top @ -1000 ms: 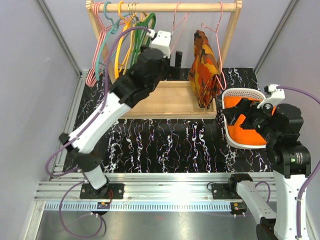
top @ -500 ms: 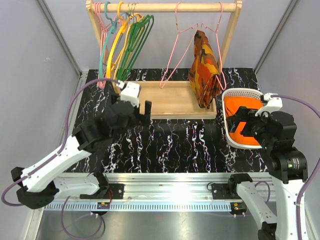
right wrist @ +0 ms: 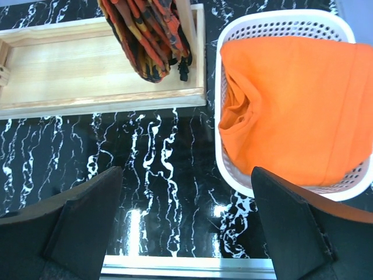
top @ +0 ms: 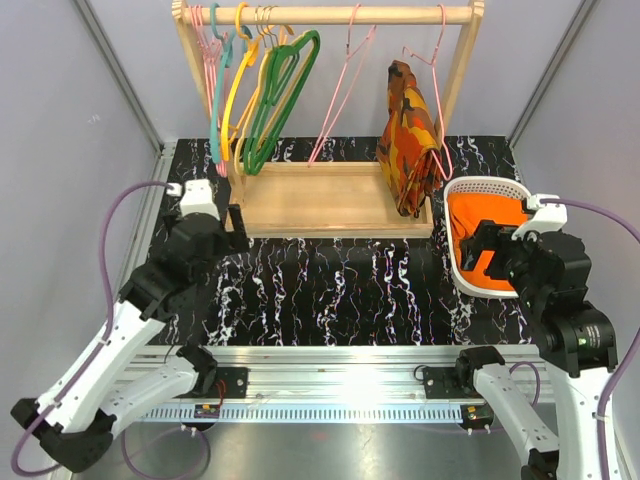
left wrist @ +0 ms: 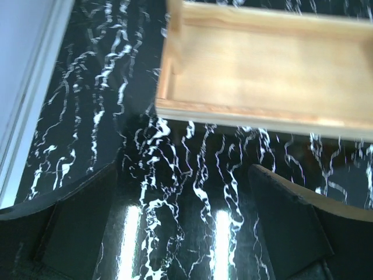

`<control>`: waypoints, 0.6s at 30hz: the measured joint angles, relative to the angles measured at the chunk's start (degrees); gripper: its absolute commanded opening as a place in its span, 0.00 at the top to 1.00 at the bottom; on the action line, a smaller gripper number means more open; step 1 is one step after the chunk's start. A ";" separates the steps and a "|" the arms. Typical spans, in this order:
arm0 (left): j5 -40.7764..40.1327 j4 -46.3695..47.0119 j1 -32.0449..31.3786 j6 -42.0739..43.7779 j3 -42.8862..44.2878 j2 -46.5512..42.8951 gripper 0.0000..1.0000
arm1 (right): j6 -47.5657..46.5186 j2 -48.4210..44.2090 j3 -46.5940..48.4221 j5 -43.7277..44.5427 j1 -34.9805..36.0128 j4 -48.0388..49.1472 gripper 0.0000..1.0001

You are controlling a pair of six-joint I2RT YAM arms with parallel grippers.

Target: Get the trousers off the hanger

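The plain orange trousers point(top: 478, 218) point(right wrist: 297, 111) lie bunched in the white basket point(top: 455, 260) point(right wrist: 220, 125) at the right, off any hanger. The pale-pink wire hanger point(top: 335, 105) hangs bare and tilted on the wooden rod, between the green hangers and the camouflage garment. My left gripper point(top: 234, 228) point(left wrist: 183, 170) is open and holds nothing; it hovers over the black marbled table just in front of the wooden tray's left corner. My right gripper point(top: 482, 256) point(right wrist: 186, 172) is open too, above the basket's near-left edge, with no cloth between its fingers.
A wooden rack point(top: 330, 14) stands on a wooden tray point(top: 330, 205) point(left wrist: 262, 76) point(right wrist: 87, 67). Pink, teal, yellow and green hangers point(top: 255, 95) crowd its left end. A camouflage garment point(top: 408, 140) point(right wrist: 148, 35) hangs on another pink hanger at the right. Grey walls close in on both sides.
My left arm has drawn back from the rack, down and to the left over the table, with its jaws opening fully. The pink hanger swings free. The right gripper backed slightly off the basket.
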 measured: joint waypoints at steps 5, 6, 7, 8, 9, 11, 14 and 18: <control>0.00 0.61 5.42 0.22 -0.48 -6.38 0.01 | -0.04 -1.40 0.20 2.54 1.51 -1.18 0.01; -0.37 0.48 5.46 0.39 -0.48 -7.58 0.01 | -0.04 -1.40 0.42 2.58 1.57 -1.55 0.01; -0.63 0.37 5.51 0.59 -0.55 -9.01 0.01 | -0.02 -1.38 0.66 2.60 1.62 -1.95 0.01; -0.81 0.50 5.51 0.90 -0.92 -10.32 0.01 | -0.02 -1.38 0.92 2.60 1.62 -2.25 0.00; -0.92 0.57 5.53 1.01 -1.55 -11.82 0.01 | -0.02 -1.44 1.27 2.67 1.62 -2.58 0.00; -0.92 0.44 5.60 1.38 -3.15 -14.40 0.01 | -0.04 -1.70 1.88 2.99 1.62 -3.19 0.01; -0.94 -0.17 5.64 1.84 -5.01 -16.44 0.01 | -0.17 -2.27 2.21 3.82 1.68 -3.72 0.00; -0.96 -0.20 5.66 2.08 -7.98 -17.40 0.01 | -1.81 -2.84 2.19 7.06 3.43 -3.85 0.01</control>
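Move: The camouflage trousers still hang at the right end of the rack, about 27 cm ahead of the left hand and some 40 cm to its right, slightly lower. The emptied pink hanger hangs about 27 cm ahead, 25 cm right and 11 cm above that hand. From the right hand the same trousers lie roughly 32 cm ahead, 12 cm left and 8 cm lower; the basket with the orange trousers is 18 cm ahead, 13 cm right and 29 cm below. Leftward by about 5 cm and back by 3 to 4 cm, the empty left hand keeps withdrawing from the rack, arcing up some 3 cm and settling almost to its old height while its fingertips tilt up about 10 degrees. The right hand eases back and right a couple of centimetres, away from the camouflage trousers; both grippers stay wide open, touching nothing. ##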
